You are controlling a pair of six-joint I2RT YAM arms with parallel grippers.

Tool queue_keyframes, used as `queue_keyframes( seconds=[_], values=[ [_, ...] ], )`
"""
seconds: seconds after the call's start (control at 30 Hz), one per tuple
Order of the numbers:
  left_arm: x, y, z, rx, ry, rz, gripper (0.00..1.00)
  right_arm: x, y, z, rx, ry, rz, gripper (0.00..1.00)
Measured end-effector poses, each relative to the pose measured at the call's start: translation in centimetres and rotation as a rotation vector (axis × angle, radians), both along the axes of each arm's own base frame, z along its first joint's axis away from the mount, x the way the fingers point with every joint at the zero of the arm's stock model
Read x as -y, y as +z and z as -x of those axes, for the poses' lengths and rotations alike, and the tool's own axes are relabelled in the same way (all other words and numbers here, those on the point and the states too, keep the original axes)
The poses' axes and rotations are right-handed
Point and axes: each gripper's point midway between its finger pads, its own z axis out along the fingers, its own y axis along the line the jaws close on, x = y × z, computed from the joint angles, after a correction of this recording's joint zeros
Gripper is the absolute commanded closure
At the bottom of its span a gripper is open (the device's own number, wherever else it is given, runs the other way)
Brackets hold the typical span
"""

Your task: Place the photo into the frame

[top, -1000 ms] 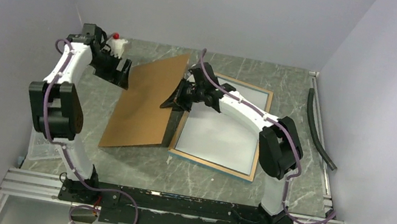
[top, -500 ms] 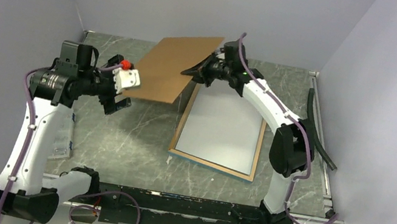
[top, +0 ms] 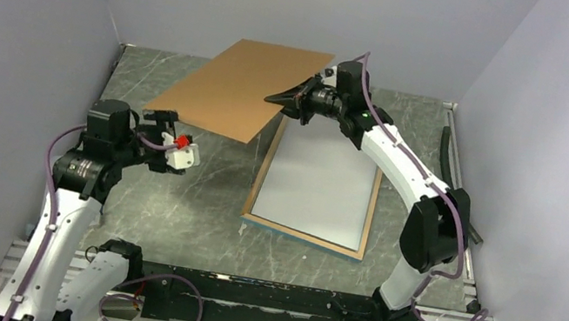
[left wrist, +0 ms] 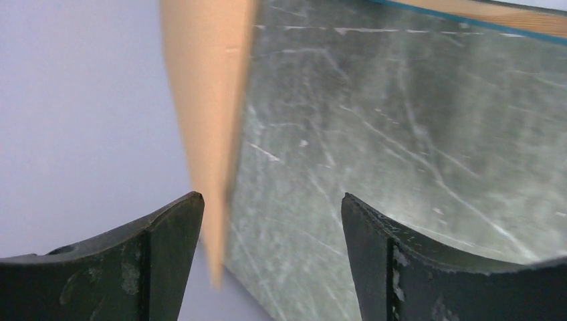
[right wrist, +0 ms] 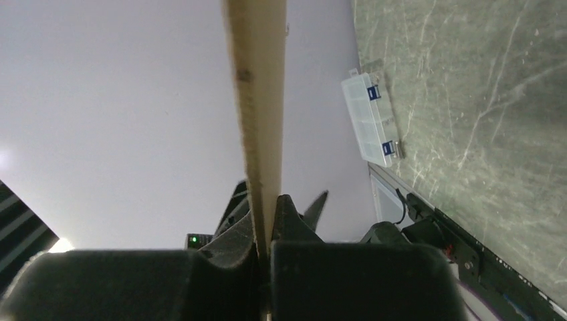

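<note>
The frame (top: 260, 181) lies back-up on the table right of centre, light wood edges showing. A white sheet (top: 316, 186) fills it, seemingly the photo's white reverse; no printed side shows. My right gripper (top: 289, 100) is shut on the right edge of a brown hardboard panel (top: 245, 90) and holds it nearly flat in the air, above the frame's far left corner. In the right wrist view the panel's edge (right wrist: 257, 100) runs up from the shut gripper (right wrist: 267, 221). My left gripper (top: 164, 137) stands open and empty, near left of the panel. The left wrist view shows its fingertips (left wrist: 175, 231) wide apart.
The blurred panel edge (left wrist: 207, 100) and the frame's blue rim (left wrist: 468, 20) appear in the left wrist view. A clear plastic box (right wrist: 371, 117) lies at the table's left edge. A black hose (top: 445, 143) runs along the right wall.
The right gripper has lifted the panel from leaning on the table to high and nearly flat, toward the back. The left gripper has risen, staying close to the panel.
</note>
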Motion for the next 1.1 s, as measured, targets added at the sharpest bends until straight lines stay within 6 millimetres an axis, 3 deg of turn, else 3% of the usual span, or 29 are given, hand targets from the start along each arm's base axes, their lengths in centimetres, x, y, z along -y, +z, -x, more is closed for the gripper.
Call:
queue_keyframes(
  seconds=[0.17, 0.3, 0.47, 0.53, 0.63, 0.77, 0.83, 0.87, 1.0, 1.1],
  values=[
    [0.0, 2.7, -2.7, 0.170, 0.008, -0.004, 0.22, 0.6, 0.1, 1.8, -0.022, 0.016, -0.009, 0.98],
    [0.2, 3.9, -3.1, 0.240, -0.004, 0.000, 0.26, 0.0, 0.9, 3.5, -0.017, 0.059, -0.022, 0.98],
    [0.6, 3.9, -3.0, 0.239, -0.030, 0.003, 0.62, -1.0, 1.6, 4.7, -0.015, 0.095, -0.044, 0.87],
    [0.7, 3.7, -2.9, 0.231, -0.037, 0.001, 0.81, -1.2, 1.8, 4.9, -0.008, 0.100, -0.050, 0.79],
    [0.8, 3.6, -3.0, 0.228, -0.041, 0.002, 0.97, -1.1, 2.1, 5.0, 0.016, 0.118, -0.049, 0.66],
    [0.9, 3.6, -3.0, 0.225, -0.040, 0.006, 0.97, -0.8, 2.3, 5.9, 0.069, 0.181, -0.030, 0.41],
    [0.8, 3.7, -2.9, 0.233, -0.039, 0.002, 0.97, -0.4, 2.7, 6.3, 0.124, 0.227, -0.019, 0.05],
    [0.8, 3.8, -2.8, 0.233, -0.040, 0.002, 0.97, -0.1, 2.9, 6.6, 0.143, 0.249, -0.018, 0.01],
    [1.0, 4.0, -2.3, 0.239, -0.055, 0.006, 0.97, 2.5, 5.1, 7.5, 0.357, 0.386, 0.029, 0.00],
    [1.3, 4.8, -1.8, 0.228, -0.066, 0.019, 0.97, 5.4, 7.5, 5.7, 0.621, 0.360, 0.143, 0.00]
  ],
)
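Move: The left hand, open, has the near edge of the brown backboard, close to its near-left corner, about 6 cm ahead, 1 cm to its right and 2 cm above. The right hand already pinches the board's right edge; from it, that same near-left part lies some 25 cm to the left, 8 cm back and 6 cm lower. The frame, with the white sheet already in it, centres roughly 14 cm to the right hand's right, 2 cm back and 28 cm below. Forward and up by about 5 cm goes the left hand, fingers tipping up slightly, to meet the backboard's near edge; there it stays and closes to pinch it. Meanwhile the right hand draws the board back about 5 cm towards it, then opens wide, lets go and lifts off up and to the right, its fingers swinging up some 35 degrees. ##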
